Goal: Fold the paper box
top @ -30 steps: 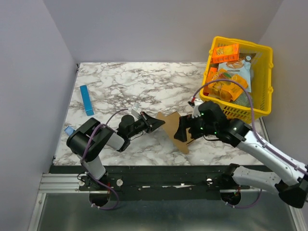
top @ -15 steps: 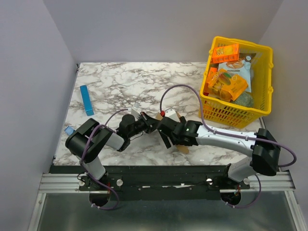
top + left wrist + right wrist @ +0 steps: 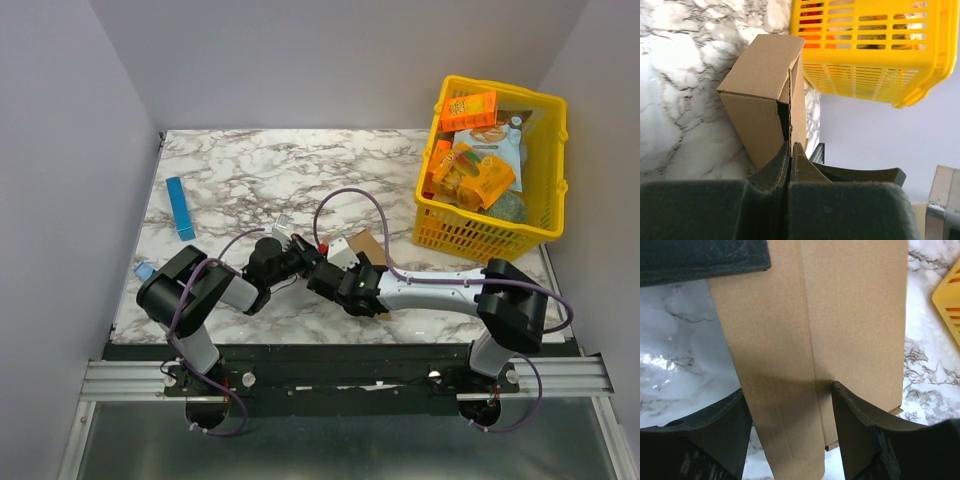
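Observation:
The paper box (image 3: 366, 245) is plain brown cardboard, partly folded, near the table's middle front. In the left wrist view the paper box (image 3: 762, 95) stands as an open-ended sleeve, and my left gripper (image 3: 790, 146) is shut on its lower edge. From above, the left gripper (image 3: 303, 256) is at the box's left side. My right gripper (image 3: 337, 278) reaches in from the right, low across the box. Its fingers (image 3: 852, 420) stand apart on either side of a creased panel of the paper box (image 3: 805, 325), the tips close against the cardboard; the right gripper (image 3: 787, 390) is open.
A yellow basket (image 3: 556, 125) of orange snack packs stands at the back right, close behind the box; the same basket (image 3: 920, 60) fills the top of the left wrist view. A slim blue bar (image 3: 180, 207) lies at the far left. A small blue object (image 3: 143, 270) sits by the left edge.
My right arm has swung left across the table and lowered onto the box, and its jaws have narrowed. The cardboard is now more folded up. The left gripper has kept its hold.

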You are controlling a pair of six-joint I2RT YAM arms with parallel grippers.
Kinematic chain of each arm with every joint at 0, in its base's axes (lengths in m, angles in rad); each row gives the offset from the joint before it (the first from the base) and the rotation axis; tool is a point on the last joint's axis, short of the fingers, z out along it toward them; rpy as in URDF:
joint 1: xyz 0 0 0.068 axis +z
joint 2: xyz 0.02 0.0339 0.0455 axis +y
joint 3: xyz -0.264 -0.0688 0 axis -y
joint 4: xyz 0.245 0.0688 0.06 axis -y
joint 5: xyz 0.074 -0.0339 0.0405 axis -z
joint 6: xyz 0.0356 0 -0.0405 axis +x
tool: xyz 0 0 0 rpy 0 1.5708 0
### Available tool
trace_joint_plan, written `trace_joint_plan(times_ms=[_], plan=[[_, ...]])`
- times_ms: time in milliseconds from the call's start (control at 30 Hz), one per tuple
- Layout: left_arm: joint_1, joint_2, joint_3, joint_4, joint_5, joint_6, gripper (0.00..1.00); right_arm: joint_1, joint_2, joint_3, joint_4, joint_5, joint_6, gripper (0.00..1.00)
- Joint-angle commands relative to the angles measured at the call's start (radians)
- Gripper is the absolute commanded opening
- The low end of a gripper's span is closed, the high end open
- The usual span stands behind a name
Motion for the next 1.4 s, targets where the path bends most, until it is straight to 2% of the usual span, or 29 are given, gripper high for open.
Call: trace_joint_plan(times_ms=[0, 33, 233, 267, 333, 367, 467, 633, 733, 900, 1033, 1200, 1367], plan=[[-0.006, 0.008, -0.001, 0.016, -0.007, 0.003, 0.04, 0.003, 0.082, -0.021, 0.001, 0.089, 0.079, 0.66], [-0.006, 0.014, -0.004, 0.022, -0.006, 0.001, 0.05, 0.004, 0.091, -0.023, -0.002, 0.100, 0.084, 0.65], [0.012, 0.036, -0.045, 0.089, 0.011, -0.017, 0.32, 0.003, 0.125, -0.025, -0.034, 0.126, 0.124, 0.54], [0.020, 0.039, -0.053, 0.098, 0.014, -0.022, 0.43, 0.004, 0.125, -0.026, -0.034, 0.125, 0.124, 0.52], [0.044, 0.034, -0.071, 0.115, 0.023, -0.020, 0.55, 0.004, 0.121, -0.035, -0.030, 0.119, 0.124, 0.46], [0.053, 0.033, -0.079, 0.120, 0.026, -0.019, 0.64, 0.003, 0.119, -0.037, -0.028, 0.117, 0.124, 0.43], [0.082, 0.001, -0.094, 0.097, 0.033, 0.013, 0.76, 0.004, 0.110, -0.038, -0.022, 0.100, 0.105, 0.32], [0.112, -0.148, -0.067, -0.154, 0.014, 0.168, 0.83, 0.004, 0.087, -0.034, -0.016, 0.033, 0.042, 0.11], [0.135, -0.240, -0.050, -0.302, -0.007, 0.234, 0.84, 0.004, 0.050, -0.032, -0.022, -0.018, 0.003, 0.05], [0.196, -0.343, -0.047, -0.450, -0.023, 0.326, 0.86, 0.001, -0.066, -0.021, -0.043, -0.111, -0.050, 0.01], [0.234, -0.415, -0.057, -0.511, -0.024, 0.363, 0.87, -0.029, -0.155, -0.028, -0.034, -0.267, -0.102, 0.00], [0.279, -0.496, -0.079, -0.534, -0.020, 0.397, 0.88, -0.092, -0.238, -0.018, -0.022, -0.438, -0.194, 0.00], [0.311, -0.599, -0.123, -0.492, 0.011, 0.434, 0.91, -0.199, -0.319, -0.006, -0.005, -0.678, -0.269, 0.00]])
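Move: The left fingers already grip the cardboard box's far-left end; its middle is about 8 cm right, 5 cm back and 4 cm below them. The right fingers, still apart, straddle the long edge, the box's middle some 2 cm ahead and level sideways. The yellow basket stands roughly 17 cm farther out and 27 cm to the right of the right hand. Right pinches the box's edge, lifting about 5 cm, as the left releases and withdraws 11 cm left. ##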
